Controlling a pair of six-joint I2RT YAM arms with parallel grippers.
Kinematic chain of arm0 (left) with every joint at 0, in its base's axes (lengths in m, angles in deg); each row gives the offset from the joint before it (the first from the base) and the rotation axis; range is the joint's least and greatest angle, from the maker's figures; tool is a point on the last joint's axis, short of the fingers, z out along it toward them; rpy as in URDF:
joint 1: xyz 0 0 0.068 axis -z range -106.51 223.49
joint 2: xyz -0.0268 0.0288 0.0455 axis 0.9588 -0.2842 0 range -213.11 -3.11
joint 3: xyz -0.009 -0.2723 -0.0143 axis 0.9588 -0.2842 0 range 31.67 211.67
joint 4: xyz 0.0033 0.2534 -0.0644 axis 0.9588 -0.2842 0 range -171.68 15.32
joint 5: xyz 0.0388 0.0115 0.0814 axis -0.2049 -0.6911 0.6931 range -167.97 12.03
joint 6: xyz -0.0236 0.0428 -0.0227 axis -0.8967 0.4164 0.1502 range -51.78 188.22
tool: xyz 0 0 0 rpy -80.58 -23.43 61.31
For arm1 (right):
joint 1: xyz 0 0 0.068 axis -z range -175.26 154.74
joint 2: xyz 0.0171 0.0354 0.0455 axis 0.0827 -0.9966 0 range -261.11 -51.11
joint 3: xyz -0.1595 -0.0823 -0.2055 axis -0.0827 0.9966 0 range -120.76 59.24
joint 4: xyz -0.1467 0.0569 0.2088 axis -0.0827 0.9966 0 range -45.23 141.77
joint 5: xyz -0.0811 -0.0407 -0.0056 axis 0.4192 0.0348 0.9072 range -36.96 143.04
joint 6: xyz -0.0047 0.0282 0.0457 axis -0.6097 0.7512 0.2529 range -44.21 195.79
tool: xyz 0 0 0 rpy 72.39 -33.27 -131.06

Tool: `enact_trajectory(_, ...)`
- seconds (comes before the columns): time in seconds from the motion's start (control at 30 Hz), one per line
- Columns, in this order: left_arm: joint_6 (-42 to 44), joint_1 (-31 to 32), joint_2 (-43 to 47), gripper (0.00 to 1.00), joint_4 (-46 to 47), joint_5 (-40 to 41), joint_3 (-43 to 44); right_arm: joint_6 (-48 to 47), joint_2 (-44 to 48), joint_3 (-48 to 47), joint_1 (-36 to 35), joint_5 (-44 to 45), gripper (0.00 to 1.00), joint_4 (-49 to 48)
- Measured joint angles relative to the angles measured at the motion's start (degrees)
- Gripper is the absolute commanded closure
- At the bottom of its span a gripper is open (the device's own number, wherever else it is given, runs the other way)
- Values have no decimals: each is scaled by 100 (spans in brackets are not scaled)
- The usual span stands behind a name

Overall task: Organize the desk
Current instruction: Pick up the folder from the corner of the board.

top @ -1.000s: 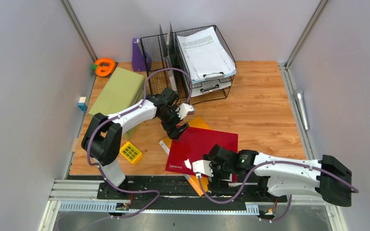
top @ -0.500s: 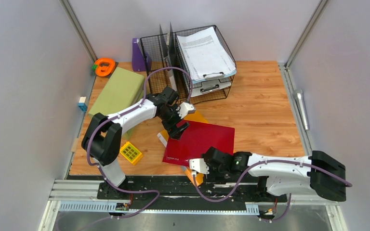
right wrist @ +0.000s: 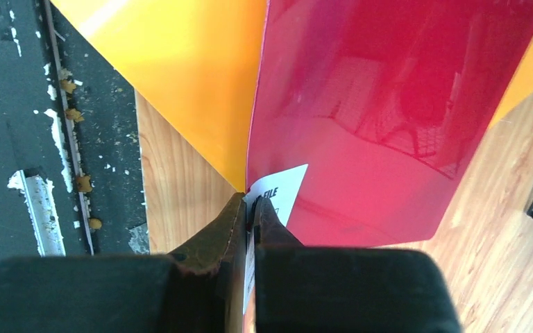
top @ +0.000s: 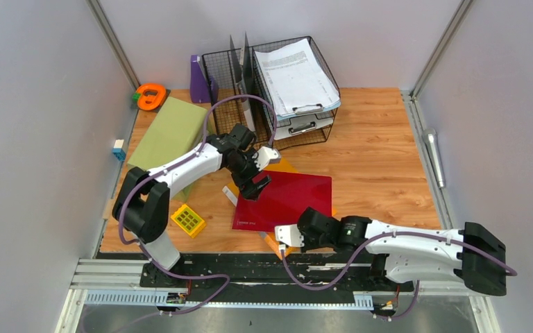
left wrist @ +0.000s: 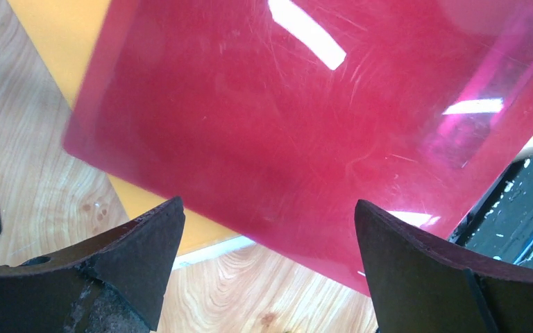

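On the wood-grain desk [top: 375,152] a red plastic folder [top: 284,201] lies over an orange folder [top: 288,168]. My right gripper [top: 284,236] is shut on the red folder's near right corner, pinching the white label [right wrist: 277,191] between its fingers [right wrist: 229,222]. That corner is lifted off the orange folder [right wrist: 180,69]. My left gripper [top: 261,172] hangs open over the red folder's far left edge [left wrist: 305,111], and nothing sits between its fingers [left wrist: 139,257]. The orange folder [left wrist: 55,35] shows under that edge.
A wire file rack [top: 229,76] and a wire tray of papers [top: 295,73] stand at the back. A green pad [top: 170,132], an orange tape dispenser [top: 150,96] and a purple item [top: 198,78] lie back left. A yellow grid block [top: 188,220] sits near left, with a white strip [top: 230,196] beside the folder.
My right gripper has closed from wide open onto the red folder's corner. The folder has slid back and left. The left gripper stays open.
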Motion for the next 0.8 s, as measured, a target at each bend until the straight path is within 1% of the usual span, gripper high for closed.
enact_trajectory(0.17, 94, 0, 133, 0, -33, 0, 0, -59, 190, -157, 96, -7, 100, 199)
enact_trajectory(0.33, 280, 0, 251, 0, -107, 0, 0, -138, 391, -407, 363, -278, 100, 553)
enact_trajectory(0.43, 402, 0, 396, 0, -221, -9, 0, -201, 557, -588, 791, -682, 100, 732)
enact_trajectory(0.57, 647, 0, 804, 0, -457, -28, 50, -343, 765, -1067, 1788, -1379, 100, 1010)
enact_trajectory(0.67, 804, 0, 1093, 0, -737, -52, 442, -459, 787, -1521, 2323, -1755, 100, 1182)
enact_trajectory(0.8, 999, 13, 1377, 0, -1040, -142, 1410, -496, 660, -2085, 2664, -2041, 100, 1344)
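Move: Under the left hand's open fingers runs the left edge of the red folder, whose middle is about 10 cm to its right, 4 cm back and 6 cm down; the orange folder beneath is centred some 8 cm right and 6 cm back. The wire rack stands 26 cm ahead, 5 cm right. The right hand already pinches the folder's near edge by its right end, the folder's middle 11 cm ahead and 7 cm left; the rack is about 40 cm ahead, 12 cm left. Keeping its pinch on the red folder's labelled near edge, the right hand lifts about 13 cm, slowly at first, then faster and also some 6 cm forward towards the rack, its left side rolling up about 20 degrees so the fingertips swing left. The left hand, empty and wide open, rises some 15 cm off the folder's left edge, mostly late, fingertips tilting forward about 20 degrees. ##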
